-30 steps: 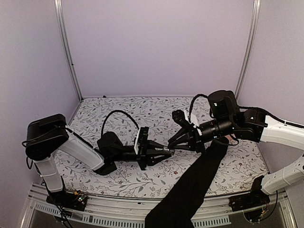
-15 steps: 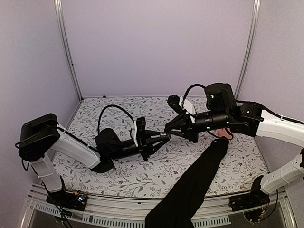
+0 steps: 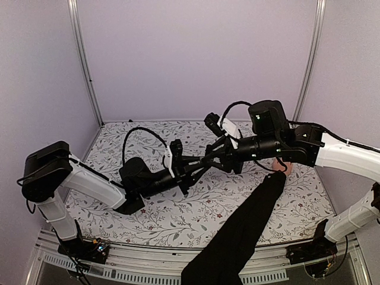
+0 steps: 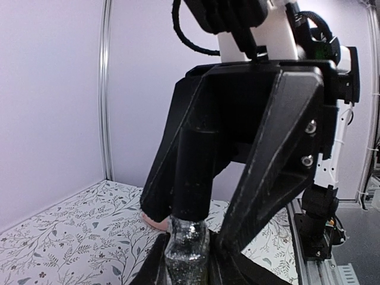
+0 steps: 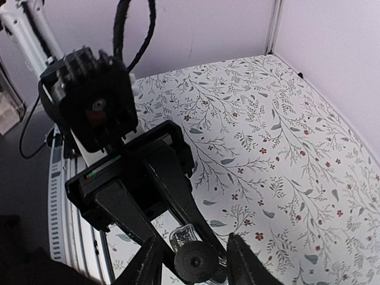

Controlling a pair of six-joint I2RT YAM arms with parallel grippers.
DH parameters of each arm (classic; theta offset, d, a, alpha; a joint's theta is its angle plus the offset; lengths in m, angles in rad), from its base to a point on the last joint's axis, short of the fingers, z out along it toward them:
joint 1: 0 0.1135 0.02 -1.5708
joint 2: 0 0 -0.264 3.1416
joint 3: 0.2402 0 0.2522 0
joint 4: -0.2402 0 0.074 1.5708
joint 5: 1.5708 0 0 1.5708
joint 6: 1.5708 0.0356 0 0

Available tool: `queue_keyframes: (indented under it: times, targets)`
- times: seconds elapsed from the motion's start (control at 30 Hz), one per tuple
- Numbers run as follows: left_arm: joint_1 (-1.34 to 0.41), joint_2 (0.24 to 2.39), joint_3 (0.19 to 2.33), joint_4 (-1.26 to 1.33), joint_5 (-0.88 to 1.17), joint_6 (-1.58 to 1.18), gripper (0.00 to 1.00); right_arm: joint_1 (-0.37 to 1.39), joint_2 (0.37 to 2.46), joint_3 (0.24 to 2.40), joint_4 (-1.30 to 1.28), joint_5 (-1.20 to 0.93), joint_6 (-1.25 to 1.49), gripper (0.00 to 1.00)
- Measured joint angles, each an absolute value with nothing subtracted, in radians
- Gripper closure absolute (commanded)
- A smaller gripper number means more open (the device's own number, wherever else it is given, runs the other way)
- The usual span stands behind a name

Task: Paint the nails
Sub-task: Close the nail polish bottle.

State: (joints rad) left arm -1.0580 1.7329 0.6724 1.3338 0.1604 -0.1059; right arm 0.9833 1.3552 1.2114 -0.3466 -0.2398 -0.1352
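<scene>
A small glitter-filled bottle (image 4: 185, 244) with a black cap (image 5: 196, 264) is held above the table by my left gripper (image 3: 200, 164), which is shut on its glass body. My right gripper (image 5: 195, 252) straddles the cap from the other side. Its jaws stand open, with a small gap between each finger and the cap. A bare hand (image 3: 281, 167) with a long black sleeve (image 3: 246, 222) lies on the table under my right arm. Only a strip of its skin (image 4: 153, 221) shows in the left wrist view. The nails are too small and too hidden to make out.
The table wears a floral cloth (image 3: 178, 214). Lilac walls stand on three sides, with metal posts (image 3: 86, 65) at the back corners. The black sleeve crosses the front rail (image 3: 148, 258) at the lower middle. My right arm (image 3: 332, 154) reaches in from the right.
Both grippers have risen and moved toward the back of the table with the bottle between them. My right gripper's jaws, shut on the cap earlier, have come apart from it.
</scene>
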Motion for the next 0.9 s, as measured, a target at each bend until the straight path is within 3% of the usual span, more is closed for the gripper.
queue_keyframes:
  times: [0.43, 0.9]
  targets:
    - [-1.044, 1.713, 0.694, 1.372, 0.402, -0.160, 1.00, 0.988, 1.256, 1.163, -0.342, -0.313, -0.172, 0.19]
    - [-1.004, 1.710, 0.828, 1.353, 0.874, -0.353, 1.00, 0.988, 1.135, 1.144, -0.336, -0.616, -0.261, 0.21]
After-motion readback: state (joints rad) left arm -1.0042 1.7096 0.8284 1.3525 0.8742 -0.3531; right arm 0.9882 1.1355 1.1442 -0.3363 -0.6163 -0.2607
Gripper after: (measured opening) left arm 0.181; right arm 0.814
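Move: Between the right fingers, already slackened around it, stands the black cap of the nail polish bottle, about 1 cm left of and 1 cm below that hand's point, neither ahead nor back. The left hand still holds the glass bottle at its own point, with the cap some 4 cm straight above. The pink hand lies on the table roughly 18 cm ahead, 34 cm to the right and 27 cm below the right hand. Spreading its fingers wide off the cap, the right hand eases some 2–3 cm to the right, away from the bottle, while both hands travel back towards the bases about 9 cm and rise 5–6 cm. The left keeps its hold on the glass and swings about 40 degrees clockwise; the right turns some 25 degrees counter-clockwise. ##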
